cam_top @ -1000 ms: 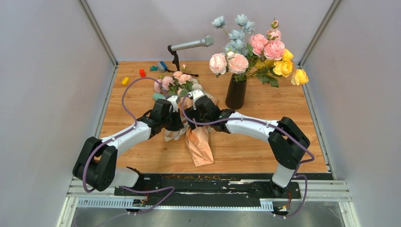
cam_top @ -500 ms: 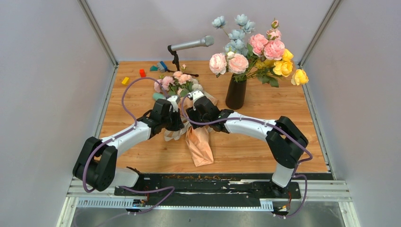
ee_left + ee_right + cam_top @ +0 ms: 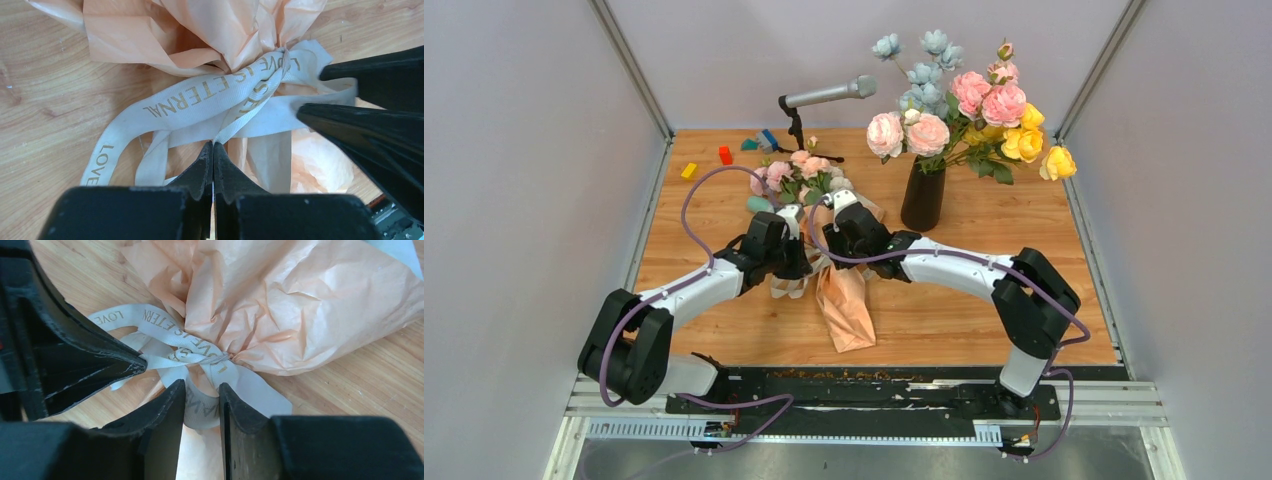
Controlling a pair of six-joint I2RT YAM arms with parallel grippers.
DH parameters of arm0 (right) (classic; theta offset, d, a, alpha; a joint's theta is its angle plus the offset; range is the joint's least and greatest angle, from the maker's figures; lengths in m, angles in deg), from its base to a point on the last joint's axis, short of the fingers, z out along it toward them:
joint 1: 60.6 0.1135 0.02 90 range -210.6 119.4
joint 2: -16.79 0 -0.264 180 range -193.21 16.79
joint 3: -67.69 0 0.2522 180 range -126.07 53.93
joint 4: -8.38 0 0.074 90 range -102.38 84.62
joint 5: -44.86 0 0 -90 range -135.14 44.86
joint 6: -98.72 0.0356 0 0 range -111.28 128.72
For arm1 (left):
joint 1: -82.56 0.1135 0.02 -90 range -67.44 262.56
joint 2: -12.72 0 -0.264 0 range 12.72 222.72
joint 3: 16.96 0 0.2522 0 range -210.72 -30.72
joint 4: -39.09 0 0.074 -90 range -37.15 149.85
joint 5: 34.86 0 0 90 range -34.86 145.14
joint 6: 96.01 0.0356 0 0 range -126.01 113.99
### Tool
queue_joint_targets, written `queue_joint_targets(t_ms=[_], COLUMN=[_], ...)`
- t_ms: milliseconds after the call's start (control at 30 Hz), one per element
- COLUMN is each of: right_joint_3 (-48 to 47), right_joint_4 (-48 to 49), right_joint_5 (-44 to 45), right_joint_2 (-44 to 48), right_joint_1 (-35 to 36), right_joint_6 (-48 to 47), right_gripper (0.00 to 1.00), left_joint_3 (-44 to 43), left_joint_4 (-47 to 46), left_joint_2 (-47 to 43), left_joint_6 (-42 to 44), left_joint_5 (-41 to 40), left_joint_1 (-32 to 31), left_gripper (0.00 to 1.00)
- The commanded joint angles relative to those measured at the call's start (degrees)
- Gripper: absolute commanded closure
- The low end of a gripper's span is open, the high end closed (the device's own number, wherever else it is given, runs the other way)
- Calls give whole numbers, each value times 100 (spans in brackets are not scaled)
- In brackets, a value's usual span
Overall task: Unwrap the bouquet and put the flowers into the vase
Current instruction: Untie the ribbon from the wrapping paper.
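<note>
The bouquet (image 3: pixel 844 300) lies on the table, its peach paper (image 3: pixel 300 305) tied by a cream ribbon (image 3: pixel 200 97) printed in gold. Its pink and cream flowers (image 3: pixel 799 175) point towards the back. My left gripper (image 3: pixel 213 145) is shut on a ribbon tail right beside the knot. Opposite it, my right gripper (image 3: pixel 202 387) stands narrowly open, a ribbon loop (image 3: pixel 201 407) bulging between its fingers and touching both. Both grippers meet over the bow (image 3: pixel 796 270). The black vase (image 3: pixel 922 195) stands upright to the right behind them.
The vase holds a tall arrangement of pink, blue and yellow blooms (image 3: pixel 969 100). A microphone on a stand (image 3: pixel 829 93) is at the back centre. Small coloured blocks (image 3: pixel 724 154) lie at the back left. Grey walls close in both sides.
The right gripper's jaws have narrowed around the ribbon loop. The left gripper stays shut on the ribbon tail. Both arms have barely moved.
</note>
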Motion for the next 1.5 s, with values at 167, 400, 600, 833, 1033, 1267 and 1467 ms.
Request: queue_joint_targets(t_ms=[167, 400, 600, 833, 1033, 1267, 1467], right_joint_3=[218, 424, 766, 1054, 1186, 1321, 1509], right_joint_4=[97, 105, 290, 370, 427, 426, 418], right_joint_5=[108, 134, 291, 394, 463, 600, 659], right_joint_2=[616, 627, 839, 970, 1067, 1179, 1281], right_joint_1=[-44, -50, -47, -45, -57, -63, -119], right_joint_6=[237, 310, 334, 376, 410, 443, 514], right_gripper=[79, 100, 100, 100, 100, 100, 100], left_joint_3=[124, 202, 302, 479, 535, 583, 671], left_joint_4=[-139, -148, -229, -379, -407, -415, -386], left_joint_2=[-151, -252, -329, -337, -361, -545, -615], left_joint_6=[-44, -79, -159, -245, -298, -398, -437], left_joint_5=[-108, -168, -246, -346, -381, -464, -489], left_joint_1=[91, 139, 195, 274, 307, 334, 394], left_gripper=[100, 100, 100, 100, 100, 100, 100])
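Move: The right hand has a ribbon loop right at its part-open fingertips, only about 1 cm below the hand point; the knot lies some 3 cm ahead of it, 2 cm left and 3 cm below. The paper's tail is about 10 cm back and 2 cm to the right, the bouquet's pink flowers some 17 cm ahead and 6 cm left. From the left hand, still pinching a thin ribbon end, the knot is about 3 cm ahead, 5 cm right and slightly below. The right hand first lifts about 2.5 cm while its fingers shut on the ribbon loop, then sinks nearly 4 cm and draws the pinched ribbon some 5 cm to the right and a little back, away from the knot. The left hand keeps its pinch on the thin ribbon end and pulls it the other way, some 3 cm to the left, turning slightly counter-clockwise, so that the hands work apart across the knot. ##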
